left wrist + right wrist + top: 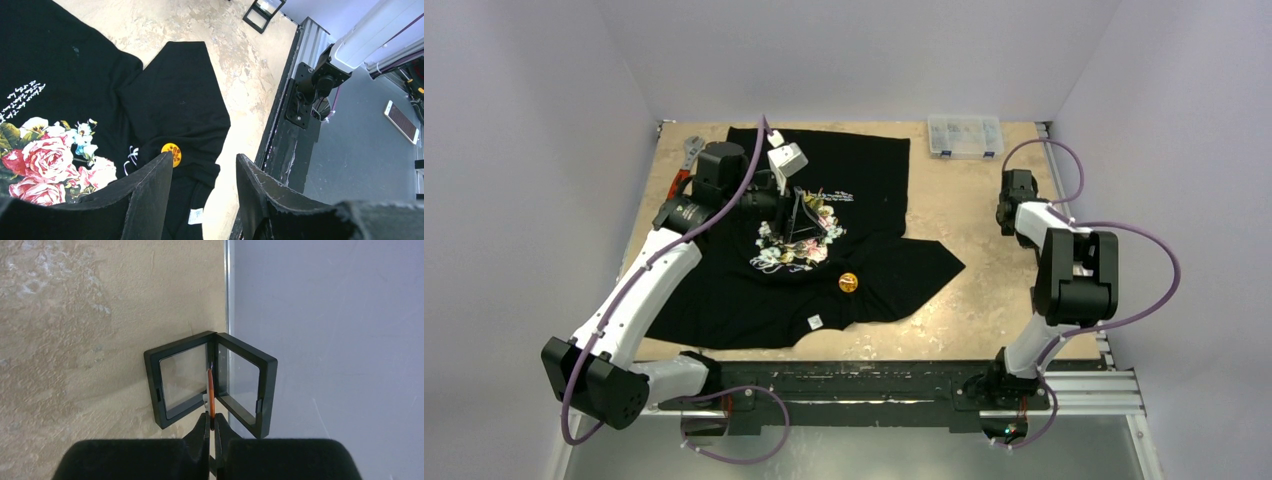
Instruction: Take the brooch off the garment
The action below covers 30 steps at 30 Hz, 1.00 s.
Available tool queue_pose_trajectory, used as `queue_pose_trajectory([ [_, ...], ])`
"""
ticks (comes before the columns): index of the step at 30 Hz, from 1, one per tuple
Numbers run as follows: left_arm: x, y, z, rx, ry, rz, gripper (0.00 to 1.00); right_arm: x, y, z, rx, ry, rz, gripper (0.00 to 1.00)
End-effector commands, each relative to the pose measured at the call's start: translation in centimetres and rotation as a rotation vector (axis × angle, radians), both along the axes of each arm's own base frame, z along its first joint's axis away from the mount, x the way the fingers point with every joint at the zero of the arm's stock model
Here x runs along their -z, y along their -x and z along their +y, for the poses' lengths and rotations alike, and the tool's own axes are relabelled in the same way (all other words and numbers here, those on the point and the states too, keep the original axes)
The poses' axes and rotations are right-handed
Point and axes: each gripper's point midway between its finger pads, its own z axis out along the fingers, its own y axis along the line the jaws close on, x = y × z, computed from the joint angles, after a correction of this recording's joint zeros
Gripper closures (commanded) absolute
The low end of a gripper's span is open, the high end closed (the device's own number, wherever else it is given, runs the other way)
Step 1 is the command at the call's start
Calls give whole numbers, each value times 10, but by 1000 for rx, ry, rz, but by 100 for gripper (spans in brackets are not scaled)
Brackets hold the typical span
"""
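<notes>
The garment, a black T-shirt with a rose print, lies spread on the table, also seen in the left wrist view. The brooch, a small round yellow-orange pin, sits on the shirt near its lower fold; the tip of a left finger partly covers the brooch. My left gripper hovers open over the floral print with nothing between its fingers. My right gripper is far right, shut on a thin orange disc seen edge-on.
An open black framed case stands just beyond the right fingertips by the table's right edge. A clear compartment box is at the back. A red-handled tool lies back left. A white neck label shows near the front.
</notes>
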Motion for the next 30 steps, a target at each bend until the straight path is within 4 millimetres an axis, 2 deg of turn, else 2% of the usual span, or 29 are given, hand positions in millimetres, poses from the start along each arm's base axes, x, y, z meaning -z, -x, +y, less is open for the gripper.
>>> queue_pose_trajectory([
  [1, -19, -4, -1, 14, 26, -52, 51, -14, -14, -12, 18, 45, -57, 100],
  [11, -16, -4, 1, 8, 25, -51, 51, 2, -8, -22, 28, 65, -17, 100],
  [20, -15, -4, 1, 1, 25, -41, 51, 16, -12, -25, 23, 61, 5, 99],
  [23, -15, -4, 2, -3, 22, -42, 51, 23, -10, -22, 28, 36, 24, 94],
  [28, -13, -2, 3, -6, 19, -36, 51, 22, -11, -18, 12, 5, 20, 70],
  [30, -12, -1, 4, -6, 19, -34, 51, 20, -12, -16, 6, -17, 21, 66],
])
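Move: The brooch is already pinched in the right fingers. The open black frame it is going to has its flat half about 6 cm below that hand, 3 cm to the right and 2 cm ahead. A second black frame lies about 10 cm back and 2 cm right, and the garment's sleeve tip about 17 cm to the left and 1 cm back, both some 7 cm below. From the left hand, the open frame is about 54 cm right, 9 cm ahead and 27 cm below. The brooch is carried by the right hand about 2 cm to the right and slightly down, over the flat half of the open frame, then lowered nearly straight into it, about 3.5 cm down in all. As the hand nears the bottom, its shut fingers open to roughly a third and let go of the brooch. ##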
